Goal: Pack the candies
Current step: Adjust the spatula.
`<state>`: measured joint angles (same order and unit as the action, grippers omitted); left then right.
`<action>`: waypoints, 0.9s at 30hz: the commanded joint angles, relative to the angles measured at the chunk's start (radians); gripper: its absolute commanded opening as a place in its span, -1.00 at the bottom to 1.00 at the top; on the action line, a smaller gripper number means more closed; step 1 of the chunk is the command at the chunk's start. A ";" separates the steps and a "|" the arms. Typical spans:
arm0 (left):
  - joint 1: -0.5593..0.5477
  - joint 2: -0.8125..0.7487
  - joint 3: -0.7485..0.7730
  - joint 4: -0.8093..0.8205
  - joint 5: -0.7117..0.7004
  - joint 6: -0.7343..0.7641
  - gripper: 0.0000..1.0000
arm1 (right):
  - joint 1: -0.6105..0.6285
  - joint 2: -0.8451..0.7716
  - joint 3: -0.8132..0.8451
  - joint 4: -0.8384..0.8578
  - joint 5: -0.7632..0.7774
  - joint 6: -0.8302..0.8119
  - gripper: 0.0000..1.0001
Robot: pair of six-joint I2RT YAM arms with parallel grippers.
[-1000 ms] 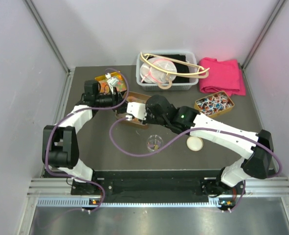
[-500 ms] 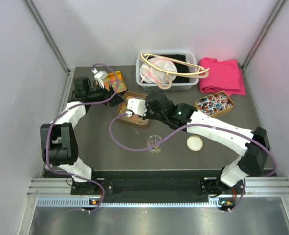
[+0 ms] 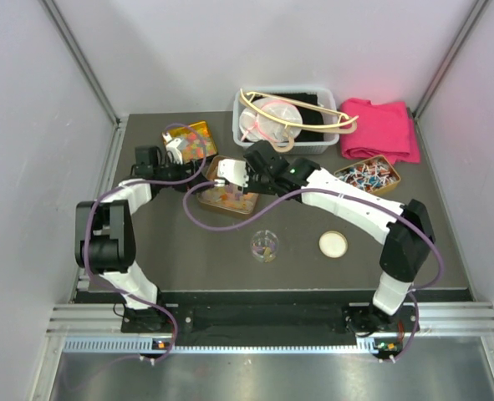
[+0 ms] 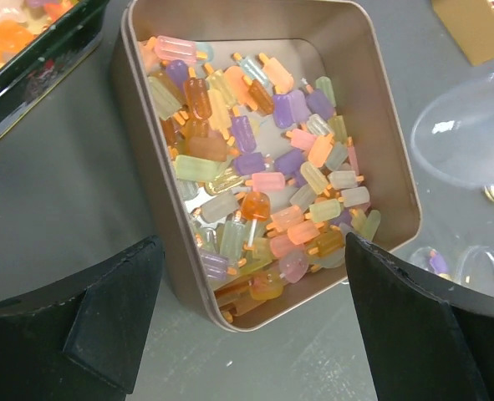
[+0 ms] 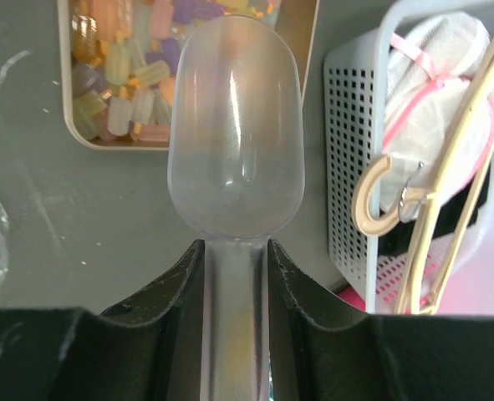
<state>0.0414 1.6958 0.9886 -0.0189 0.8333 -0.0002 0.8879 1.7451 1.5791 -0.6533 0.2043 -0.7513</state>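
The candies (image 4: 263,175) are small translucent gummy pieces in orange, yellow, pink and purple, heaped in an open gold tin (image 4: 146,209). The same tin (image 3: 221,200) lies mid-table in the top view. My left gripper (image 4: 255,334) hovers open just short of the tin's near corner and holds nothing. The right gripper (image 5: 234,259) is shut on the handle of a clear plastic scoop (image 5: 234,125). The scoop's empty bowl hangs at the tin's (image 5: 79,138) edge. In the top view the right gripper (image 3: 241,184) is over the tin and the left gripper (image 3: 192,173) is just left of it.
A printed tin lid (image 3: 190,140) lies back left. A small clear jar (image 3: 264,246) and its cream lid (image 3: 333,243) sit near the front. A white basket (image 3: 284,144), a pink cloth (image 3: 380,129) and a tin of wrapped sweets (image 3: 367,177) line the back right.
My left gripper opened and came down beside the tin. The right arm lowered the scoop over the tin.
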 commanded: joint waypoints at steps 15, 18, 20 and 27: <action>-0.037 0.034 0.090 0.172 0.335 -0.159 0.68 | 0.040 -0.142 -0.016 0.012 -0.201 0.047 -1.00; -0.074 0.038 0.087 0.175 0.352 -0.161 0.54 | 0.046 -0.154 -0.019 0.015 -0.198 0.055 -1.00; -0.078 0.042 0.090 0.189 0.375 -0.170 0.47 | 0.048 -0.156 -0.025 0.017 -0.200 0.053 -1.00; -0.078 0.028 0.065 0.295 0.402 -0.273 0.44 | 0.048 -0.179 -0.037 -0.006 -0.238 0.046 -1.00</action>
<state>-0.0330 1.7386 1.0492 0.1600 1.1687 -0.2127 0.9230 1.6211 1.5433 -0.6788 0.0257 -0.7136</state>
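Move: The clear head of the spatula, its handle held in the right hand, sits about 12 cm to the right of the left hand, 1 cm back and 2 cm higher. From the left hand, the brown candy tray's middle is 8 cm right, 1 cm ahead, the gold tray 10 cm ahead, 1 cm left, both lower. From the right hand, the spatula head is 5 cm ahead, 4 cm left and 6 cm down; the glass bowl is 12 cm back, straight below-behind. The spatula, still gripped by its handle, is drawn back about 5 cm by the right hand, dipping slightly, then rising some 3 cm. Towards its clear head the left hand goes right and up, about 6 cm each way, with a little back, turning clockwise with its left side dropping; its wide-open fingers narrow partway and come close to the tip, contact not visible. ##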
